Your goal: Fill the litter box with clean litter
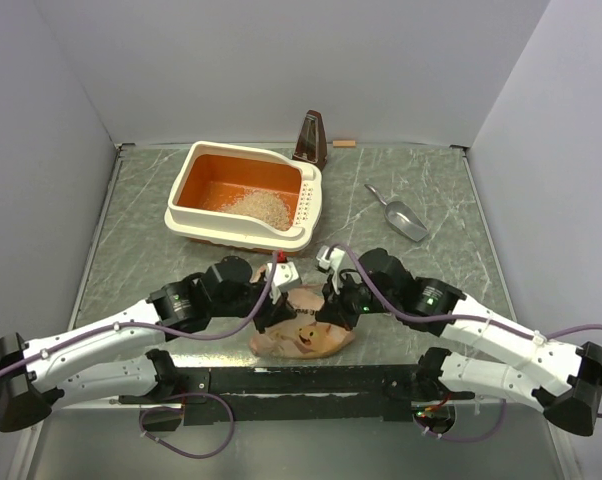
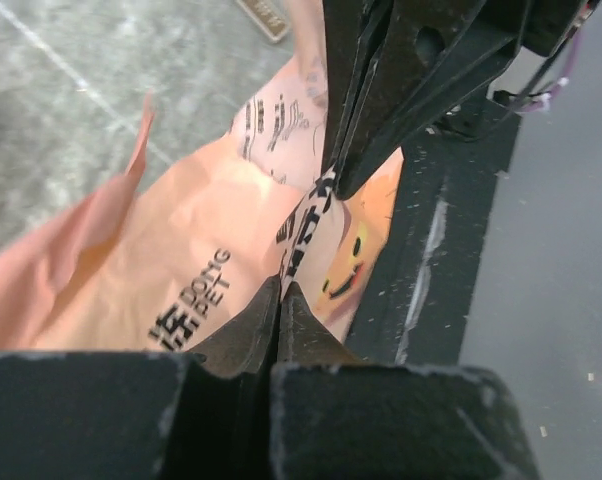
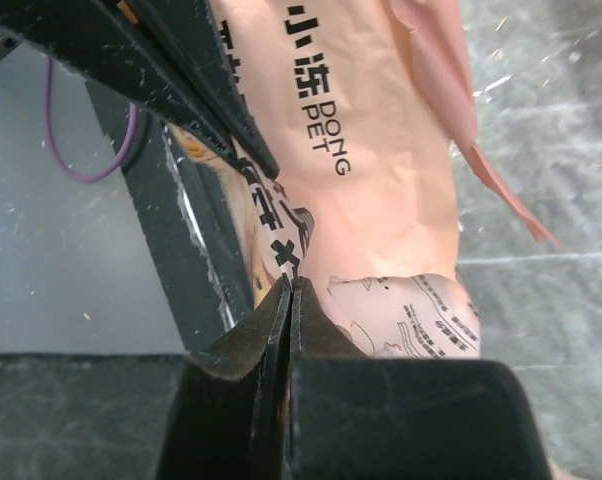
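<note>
The cream-white litter box (image 1: pixel 307 196) with its orange inside stands at the back left of the table. A small heap of pale clean litter (image 1: pixel 259 207) lies in its near right part. A crinkled tan printed bag (image 1: pixel 306 336) lies near the front edge between the arms. My left gripper (image 1: pixel 278 313) is shut on a fold of the bag (image 2: pixel 161 260), fingertips (image 2: pixel 281 285) pinching the printed paper. My right gripper (image 1: pixel 333 308) is shut on the same bag (image 3: pixel 381 180) from the other side, its tips (image 3: pixel 289 283) close to the left one's fingers (image 3: pixel 243 130).
A metal scoop (image 1: pixel 399 217) lies on the table right of the box. A dark brown metronome (image 1: pixel 310 140) and a small wooden block (image 1: pixel 343 143) stand at the back wall. A black rail (image 1: pixel 301 380) runs along the near edge under the bag.
</note>
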Controlling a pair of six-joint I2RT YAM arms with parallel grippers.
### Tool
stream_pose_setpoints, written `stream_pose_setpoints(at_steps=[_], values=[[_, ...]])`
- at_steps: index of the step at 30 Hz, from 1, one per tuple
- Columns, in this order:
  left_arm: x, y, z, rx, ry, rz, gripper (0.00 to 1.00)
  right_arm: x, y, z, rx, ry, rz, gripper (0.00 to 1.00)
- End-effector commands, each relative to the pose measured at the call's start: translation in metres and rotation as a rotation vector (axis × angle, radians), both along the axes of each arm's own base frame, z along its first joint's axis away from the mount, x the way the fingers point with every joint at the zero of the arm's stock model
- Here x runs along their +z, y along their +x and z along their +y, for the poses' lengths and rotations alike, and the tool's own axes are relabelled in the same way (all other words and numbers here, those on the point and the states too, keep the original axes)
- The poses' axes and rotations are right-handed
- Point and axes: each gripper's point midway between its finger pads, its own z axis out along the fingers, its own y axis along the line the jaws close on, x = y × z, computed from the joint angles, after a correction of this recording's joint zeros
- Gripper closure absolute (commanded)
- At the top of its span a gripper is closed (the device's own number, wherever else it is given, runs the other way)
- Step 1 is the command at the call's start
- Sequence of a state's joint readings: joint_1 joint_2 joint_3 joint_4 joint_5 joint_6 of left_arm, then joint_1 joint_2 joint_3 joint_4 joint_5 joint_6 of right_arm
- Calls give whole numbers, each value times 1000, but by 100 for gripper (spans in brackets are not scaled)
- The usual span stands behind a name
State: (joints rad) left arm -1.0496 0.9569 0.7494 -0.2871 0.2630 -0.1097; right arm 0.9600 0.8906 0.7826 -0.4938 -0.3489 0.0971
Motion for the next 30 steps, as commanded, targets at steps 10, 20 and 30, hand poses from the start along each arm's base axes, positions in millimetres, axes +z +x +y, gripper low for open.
stream_pose_setpoints(at_steps=[10,20,30], values=[[9,12,35,78,38,-46,98,-6,16,6,-11,-39,12,100],[-47,15,14,-2,257,108,80,-13,14,-4,-43,-67,18,100],[-40,-4,10,-123,221,125,71,-13,12,-14,-48,-44,18,100]])
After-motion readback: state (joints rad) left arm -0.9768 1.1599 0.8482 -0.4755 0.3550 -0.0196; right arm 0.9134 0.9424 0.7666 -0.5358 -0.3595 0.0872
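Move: The rolled top of the litter bag is pinched in both grippers. Its middle lies about 3 cm to the left hand's right and 3 cm to the right hand's left, level with both and neither ahead nor back. From the left hand, the litter box stands some 33 cm ahead, 10 cm left and 12 cm lower. From the right hand, the scoop lies about 30 cm ahead, 18 cm right and 17 cm below. Draw the left gripper, still pinching the rolled bag top, about 3 cm left and slightly up. Then lower it some 5 cm, tipping its fingers about 15 degrees further down as they open partway to free the roll, still straddling it. Meanwhile keep the right fingers shut on the roll and lower them about 3 cm. ##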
